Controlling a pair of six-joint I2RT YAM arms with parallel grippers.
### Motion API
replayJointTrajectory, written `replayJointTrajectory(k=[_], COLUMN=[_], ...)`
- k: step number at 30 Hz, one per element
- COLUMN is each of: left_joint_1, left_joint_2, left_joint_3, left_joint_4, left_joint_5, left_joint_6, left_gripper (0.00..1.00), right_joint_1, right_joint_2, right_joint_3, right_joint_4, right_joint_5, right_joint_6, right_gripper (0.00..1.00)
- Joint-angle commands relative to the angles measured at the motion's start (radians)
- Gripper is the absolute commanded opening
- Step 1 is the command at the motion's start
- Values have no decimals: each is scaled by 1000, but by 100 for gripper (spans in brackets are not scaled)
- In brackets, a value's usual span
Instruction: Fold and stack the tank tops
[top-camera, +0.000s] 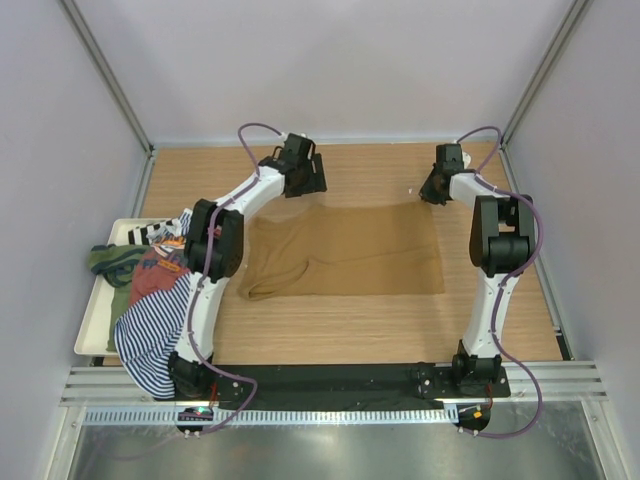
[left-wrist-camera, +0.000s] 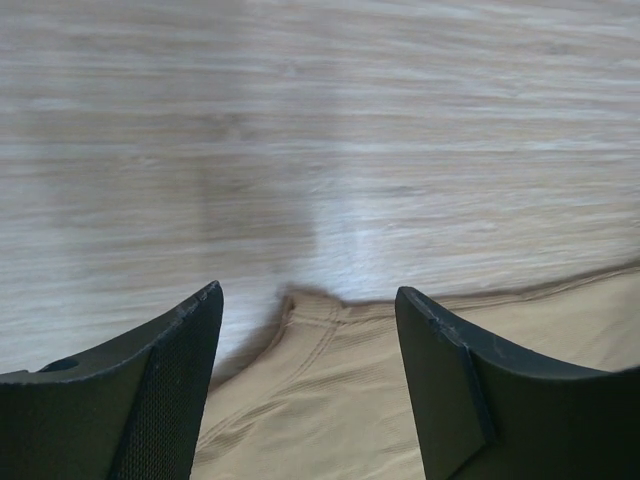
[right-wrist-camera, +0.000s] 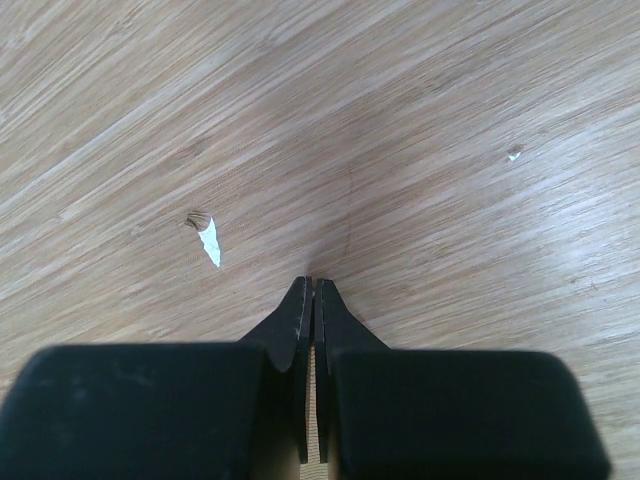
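Observation:
A tan-brown tank top (top-camera: 345, 250) lies spread flat in the middle of the wooden table. My left gripper (top-camera: 305, 187) hovers open over its far left corner; in the left wrist view the hemmed corner of the tan top (left-wrist-camera: 330, 400) lies between the two fingers of the left gripper (left-wrist-camera: 308, 290), untouched. My right gripper (top-camera: 432, 195) is at the far right corner. In the right wrist view the right gripper (right-wrist-camera: 313, 282) is shut, with a thin strip of bare wood showing between its fingers.
A white tray (top-camera: 92, 330) at the left holds a heap of tops: olive green (top-camera: 112, 260), rust-red (top-camera: 155, 277) and navy-white striped (top-camera: 150, 340), the striped one hanging over the tray's near edge. A small white scrap (right-wrist-camera: 210, 243) lies on the wood.

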Motion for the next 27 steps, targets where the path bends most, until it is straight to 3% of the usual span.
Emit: replayJointTrajectory(k=[1, 4, 17, 20, 21, 23, 25, 27], left_joint_1=[-10, -10, -61, -64, -64, -64, -64, -64], left_joint_2=[25, 42, 77, 85, 85, 82, 68, 57], left_joint_3=[69, 84, 86, 88, 88, 85, 74, 66], left_joint_4=[13, -6, -67, -73, -76, -86, -90, -92], left_joint_5=[23, 17, -49, -49, -52, -58, -80, -112], left_joint_6=[-14, -25, -5, -8, -8, -8, -6, -2], left_gripper=[70, 62, 48, 35, 26, 20, 4, 0], right_joint_1=[-3, -5, -2, -2, -2, -2, -3, -2], right_joint_2=[-49, -43, -58, -63, -63, -66, -74, -81], right_joint_3=[-7, -7, -26, -32, -34, -32, -34, -38], right_joint_4=[39, 39, 48, 49, 49, 48, 45, 46], right_joint_5=[-4, -8, -31, -31, -28, -28, -31, -30], right_joint_6=[-2, -2, -4, -5, -5, -5, -8, -5], right_gripper=[1, 1, 1, 1, 1, 1, 1, 1])
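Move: The small peak in the tank top's far edge, where my left fingers will shut, lies about 2 cm back, 2 cm to the right and 4 cm below my left hand. The top's far left corner is some 15 cm left of that hand and 6 cm back; its far right corner about 31 cm right and 1 cm back. From my right hand, shut at that right corner, the peak is roughly 28 cm left and 1 cm back, level in height. I lower my left hand about 4 cm onto the peak of the tank top's far edge, easing right and a couple of centimetres back towards me as it sinks, and shut its three-quarters-open fingers to pinch the cloth there. My right hand stays put, fingers still shut on the far right corner. ##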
